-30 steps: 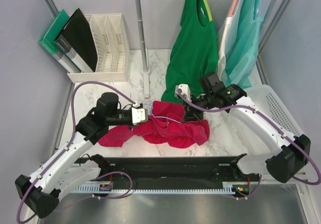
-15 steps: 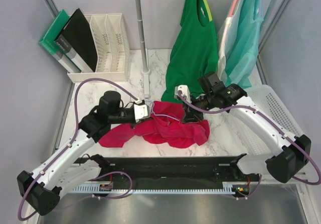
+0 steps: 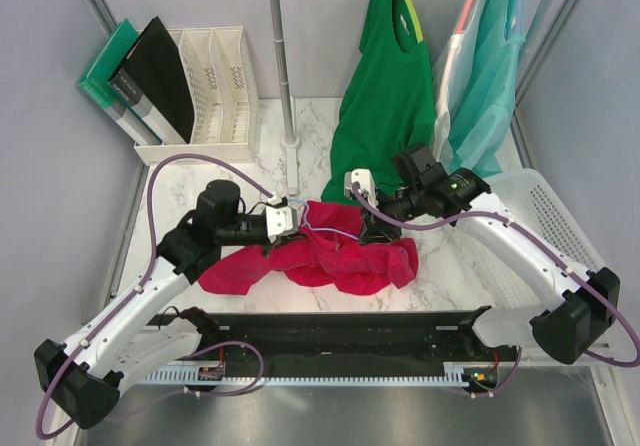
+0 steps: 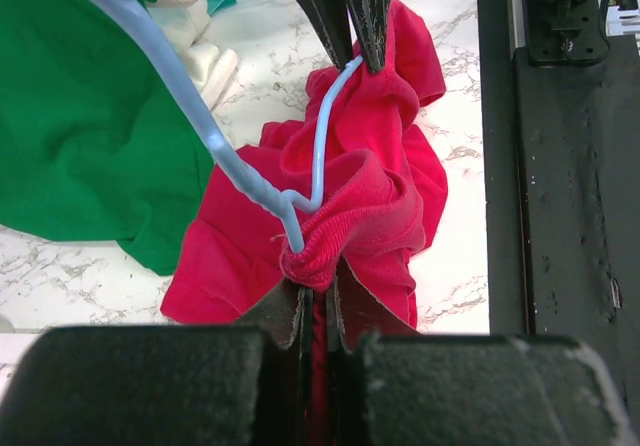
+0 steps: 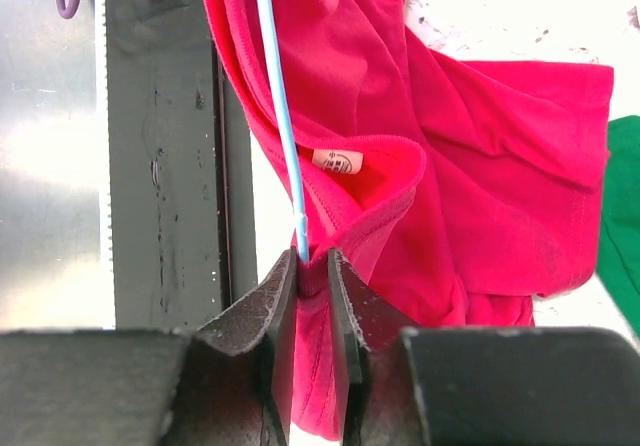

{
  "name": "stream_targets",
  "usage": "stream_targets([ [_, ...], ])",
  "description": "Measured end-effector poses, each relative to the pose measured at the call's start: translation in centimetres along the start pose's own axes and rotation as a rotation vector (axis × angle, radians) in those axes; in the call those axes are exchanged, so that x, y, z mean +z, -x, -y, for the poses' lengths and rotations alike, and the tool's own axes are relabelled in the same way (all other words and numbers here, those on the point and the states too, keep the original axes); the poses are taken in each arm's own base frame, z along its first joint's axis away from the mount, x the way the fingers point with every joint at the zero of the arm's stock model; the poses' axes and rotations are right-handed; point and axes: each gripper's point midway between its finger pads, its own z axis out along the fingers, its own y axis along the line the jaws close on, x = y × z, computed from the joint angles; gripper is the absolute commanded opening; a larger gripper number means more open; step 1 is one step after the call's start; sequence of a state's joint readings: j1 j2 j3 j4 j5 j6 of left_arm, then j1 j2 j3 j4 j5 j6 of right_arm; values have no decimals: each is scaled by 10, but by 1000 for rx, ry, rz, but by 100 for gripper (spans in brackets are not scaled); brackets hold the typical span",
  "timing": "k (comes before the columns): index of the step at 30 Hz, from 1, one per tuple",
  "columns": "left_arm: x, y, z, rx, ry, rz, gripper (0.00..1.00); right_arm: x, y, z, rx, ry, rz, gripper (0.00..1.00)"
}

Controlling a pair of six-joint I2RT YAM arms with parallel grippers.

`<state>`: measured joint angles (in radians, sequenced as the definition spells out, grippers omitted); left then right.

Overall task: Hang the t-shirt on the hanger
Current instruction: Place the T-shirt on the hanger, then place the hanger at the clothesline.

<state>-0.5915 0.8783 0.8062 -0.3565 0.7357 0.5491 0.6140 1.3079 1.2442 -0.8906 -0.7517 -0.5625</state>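
Observation:
The crimson t-shirt [image 3: 345, 256] lies bunched on the marble table between both arms. The light-blue wire hanger [image 3: 330, 233] runs through the folds, and its wire enters the collar in the left wrist view [image 4: 320, 146]. My left gripper [image 3: 288, 218] is shut on a gathered piece of the ribbed collar [image 4: 318, 291]. My right gripper [image 3: 372, 228] is at the shirt's right side. Its jaws [image 5: 312, 266] stand slightly parted, with a fold of red cloth [image 5: 480, 166] and the hanger wire's end [image 5: 281, 96] between them.
A dark green t-shirt [image 3: 385, 96] and a teal one [image 3: 495, 66] hang from the rack behind, and the green hem reaches the table near the right gripper. The rack pole [image 3: 285, 76], a white file organiser [image 3: 205, 91], a white basket [image 3: 545, 226] and a black front strip [image 3: 340, 331] border the area.
The right gripper's jaws have parted a little around the cloth and wire. The left gripper has shifted slightly right and back while still holding the collar.

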Motion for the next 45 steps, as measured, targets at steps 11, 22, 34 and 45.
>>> stream_targets([
  [11, 1, -4, -6, -26, 29, -20, 50, 2, 3, 1, -9, -15, 1, 0],
  [22, -64, -63, -19, -64, 171, -237, 57, -17, 12, 3, -54, -105, 26, 0],
  [34, -93, -87, -10, -61, 169, -249, 65, -26, 17, 1, -55, -128, 32, 0],
  [45, -66, 3, -19, 128, 161, 8, 65, -40, 51, -7, -15, -126, 120, 0],
])
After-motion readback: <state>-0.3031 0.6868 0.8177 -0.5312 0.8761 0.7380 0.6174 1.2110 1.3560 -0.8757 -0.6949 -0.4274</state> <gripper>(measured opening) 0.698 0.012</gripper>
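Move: The left fingers are still shut on the left side of the red T-shirt's neck; the hanger's neck, where the hook starts, is about 3 cm right, 2 cm ahead and a little above. The rack pole's foot is some 8 cm ahead and 2 cm left of the left hand, roughly 10 cm lower. From the right hand, the hanger's right end already lies between the slightly open fingers, with the hanger's neck about 11 cm left and 1 cm ahead, slightly higher. Open the left gripper wide to let go of the T-shirt's neck and swing it about 13 cm left and some 6 cm down, clear of the cloth. Then bring it back right about 6 cm while rising towards the hanger, fingers still open. Meanwhile shut the right fingers on the hanger's right end and lift it about 6 cm. ##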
